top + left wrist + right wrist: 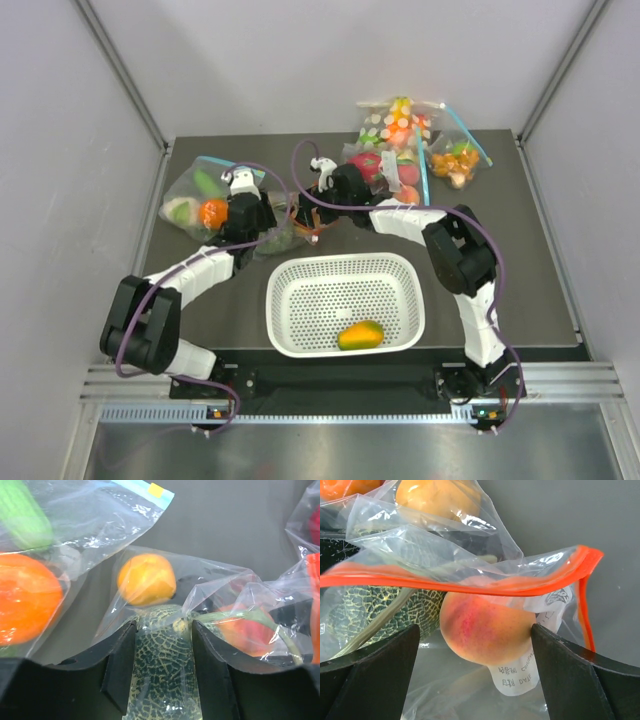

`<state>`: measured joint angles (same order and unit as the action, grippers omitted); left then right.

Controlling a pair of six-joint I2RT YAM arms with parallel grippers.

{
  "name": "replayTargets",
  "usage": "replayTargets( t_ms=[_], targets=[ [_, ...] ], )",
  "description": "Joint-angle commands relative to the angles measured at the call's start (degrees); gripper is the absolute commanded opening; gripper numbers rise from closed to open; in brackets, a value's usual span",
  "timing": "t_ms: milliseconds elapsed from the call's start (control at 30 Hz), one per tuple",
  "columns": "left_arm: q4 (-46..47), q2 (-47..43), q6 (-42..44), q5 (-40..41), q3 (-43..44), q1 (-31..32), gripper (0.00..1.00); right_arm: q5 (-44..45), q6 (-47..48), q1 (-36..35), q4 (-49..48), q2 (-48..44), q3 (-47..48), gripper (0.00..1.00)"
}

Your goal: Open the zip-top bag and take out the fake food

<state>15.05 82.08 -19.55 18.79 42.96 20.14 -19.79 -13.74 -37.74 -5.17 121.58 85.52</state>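
The zip-top bag (pixel 285 236) lies between my two grippers, its red-orange zip strip (pixel 470 584) gaping open in the right wrist view. My left gripper (pixel 164 628) is closing on the bag's plastic, around the dark green melon (pixel 162 670) inside it. A small orange (pixel 146 579) and the peach (pixel 245 634) lie beyond in the same bag. My right gripper (pixel 475 630) is open at the bag's mouth, its jaws on either side of the orange-red peach (pixel 485 625), with the melon (pixel 380 607) to its left. The yellow-orange mango (pixel 360 335) lies in the basket.
A white perforated basket (pixel 290 300) stands at the near centre. A blue-zipped bag (pixel 195 195) with toy food lies left of my left gripper (pixel 262 228). More blue-zipped bags (pixel 400 125) sit at the back right, behind my right gripper (pixel 310 208).
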Motion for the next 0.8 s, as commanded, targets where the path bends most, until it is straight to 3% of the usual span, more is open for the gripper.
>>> replayTargets(
  t_ms=[0,367,567,633,700,767],
  targets=[
    [-4.8,2.9,-0.1,-3.9,-1.3,0.2,0.51,-0.9,-0.9,-0.8,-2.9,0.2,2.5,0.91],
    [-3.8,3.5,-0.4,-6.1,-2.1,0.2,0.46,6.9,0.6,-2.7,6.4,5.2,9.1,0.90],
    [-3.5,3.7,-0.8,-6.9,-2.4,0.1,0.31,11.2,1.5,-3.6,9.6,4.5,7.0,0.89],
    [-3.5,3.6,-0.8,-7.1,-2.4,0.1,0.24,11.4,1.4,-3.6,9.5,4.8,6.9,0.78],
    [-3.5,3.3,-0.8,-7.6,-2.5,0.0,0.20,11.5,1.0,-3.6,9.1,5.2,6.9,0.59],
    [-3.8,2.9,-0.8,-7.5,-2.6,0.1,0.12,11.6,0.6,-3.6,8.9,5.0,6.3,0.47]
  ],
)
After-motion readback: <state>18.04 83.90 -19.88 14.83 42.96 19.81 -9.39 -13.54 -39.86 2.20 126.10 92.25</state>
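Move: The peach in the orange-zipped bag lies just ahead of the right hand's open fingers, about 2 cm forward, 1 cm left and 3 cm lower; the netted melon is some 8 cm left of that hand and 2 cm back. The left hand hovers close over the melon, loose bag film between its fingers, with the peach about 9 cm to its right, 2 cm ahead and 7 cm down. The small yellow squash is roughly 8 cm ahead of it, 1 cm left. The peach is taken between the right hand's fingers at the bag mouth: the wide-open hand reaches about 2 cm forward, then sinks some 2.5 cm around the fruit, tilting slightly, and only then closes onto its sides. Meanwhile the left hand eases about 1 cm right and closes almost shut, pinching the film above the melon. ##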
